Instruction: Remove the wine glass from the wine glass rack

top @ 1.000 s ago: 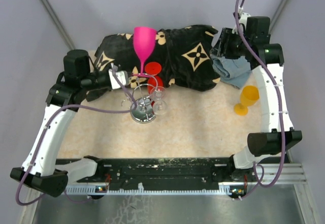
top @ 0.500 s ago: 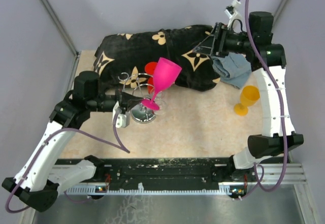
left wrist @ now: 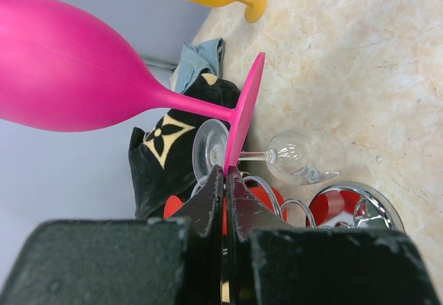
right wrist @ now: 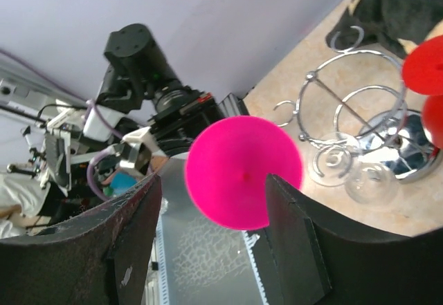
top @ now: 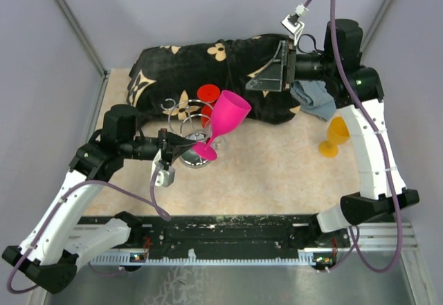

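Note:
My left gripper [top: 187, 146] is shut on the rim of the foot of a pink wine glass [top: 230, 111] and holds it tilted, bowl up and to the right, just right of the chrome wine glass rack [top: 181, 115]. In the left wrist view the fingertips [left wrist: 216, 180] pinch the pink foot [left wrist: 246, 111]. A clear glass [top: 219, 141] hangs at the rack, and one red glass [top: 208, 94] hangs on its far side. My right gripper [top: 266, 77] is open and empty, high at the back right, facing the pink glass [right wrist: 242, 173].
A black cloth with tan flower prints [top: 235, 56] lies behind the rack. A grey-blue cloth [top: 315, 97] and an upright orange glass [top: 337, 133] are at the right. The rack's mirrored base [top: 188, 158] stands on the beige tabletop.
The pink glass, held over the rack a second ago, has come forward and right. The left arm drew back. The right gripper swung left toward the centre.

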You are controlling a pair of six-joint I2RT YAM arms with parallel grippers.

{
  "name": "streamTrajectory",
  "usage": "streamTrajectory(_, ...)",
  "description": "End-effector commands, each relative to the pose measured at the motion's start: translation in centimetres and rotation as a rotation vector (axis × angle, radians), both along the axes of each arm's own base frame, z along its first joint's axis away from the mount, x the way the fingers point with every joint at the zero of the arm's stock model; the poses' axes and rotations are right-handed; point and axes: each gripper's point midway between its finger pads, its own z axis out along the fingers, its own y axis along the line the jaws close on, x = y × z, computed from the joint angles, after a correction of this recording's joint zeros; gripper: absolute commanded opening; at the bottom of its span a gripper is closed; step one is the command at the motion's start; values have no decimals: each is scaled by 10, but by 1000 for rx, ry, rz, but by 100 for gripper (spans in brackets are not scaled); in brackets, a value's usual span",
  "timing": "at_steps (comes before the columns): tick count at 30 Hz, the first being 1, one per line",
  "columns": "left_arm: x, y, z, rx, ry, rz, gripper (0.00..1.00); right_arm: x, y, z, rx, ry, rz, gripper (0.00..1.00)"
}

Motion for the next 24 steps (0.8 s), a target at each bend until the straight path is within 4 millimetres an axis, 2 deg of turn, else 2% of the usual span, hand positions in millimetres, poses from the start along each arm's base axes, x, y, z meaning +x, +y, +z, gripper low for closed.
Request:
streamTrajectory(1,-10,-5,1,-15,-22,-64,0,-38,5,20,33,-81,96,62)
streamTrajectory(10,-8,-10,1,-15,-43,-94,0,-40,29,-16,-119,-47,117,62)
streamTrajectory(14,-4,-11,1,-13,-48,-92,0,-48,45,-31,-185,-40,158,62)
streamTrajectory(18,-2,-13,2,-16,-50,-85,0,-55,52,-44,-228,-25,184,61)
streamTrajectory(19,-1,-13,3,-19,-54,-83,0,-56,53,-47,-236,-23,188,57)
streamTrajectory(20,0,-13,4,-22,-56,-79,0,-58,53,-49,-242,-20,194,47)
streamTrajectory(22,3,-13,6,-28,-60,-69,0,-59,54,-51,-246,-22,202,6)
streamTrajectory(23,4,-14,10,-38,-69,-62,0,-60,53,-50,-245,-28,202,0)
streamTrajectory(24,6,-14,12,-49,-76,-50,1,-61,53,-47,-239,-38,206,0)
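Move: The right gripper, open and empty, has the pink wine glass about 11 cm to its left, 7 cm back and 11 cm lower, bowl slanting up towards it. From the right hand, the hanging clear glass is some 12 cm left, 2 cm forward and 31 cm below; the rack's middle is roughly 20 cm left, 4 cm forward and 32 cm below. From the left hand, already pinching its foot, the pink glass's middle lies about 7 cm right, 1 cm ahead and 5 cm above. The right fingers pinch the rim of the pink bowl, one inside and one outside, shutting only at the end. To get there the right hand first draws back, then goes left and down with the back drift continuing, about 10 cm in all, rolling its left side down some 15 degrees and turning slightly counter-clockwise. The left hand keeps its grip on the foot and almost stays put. ##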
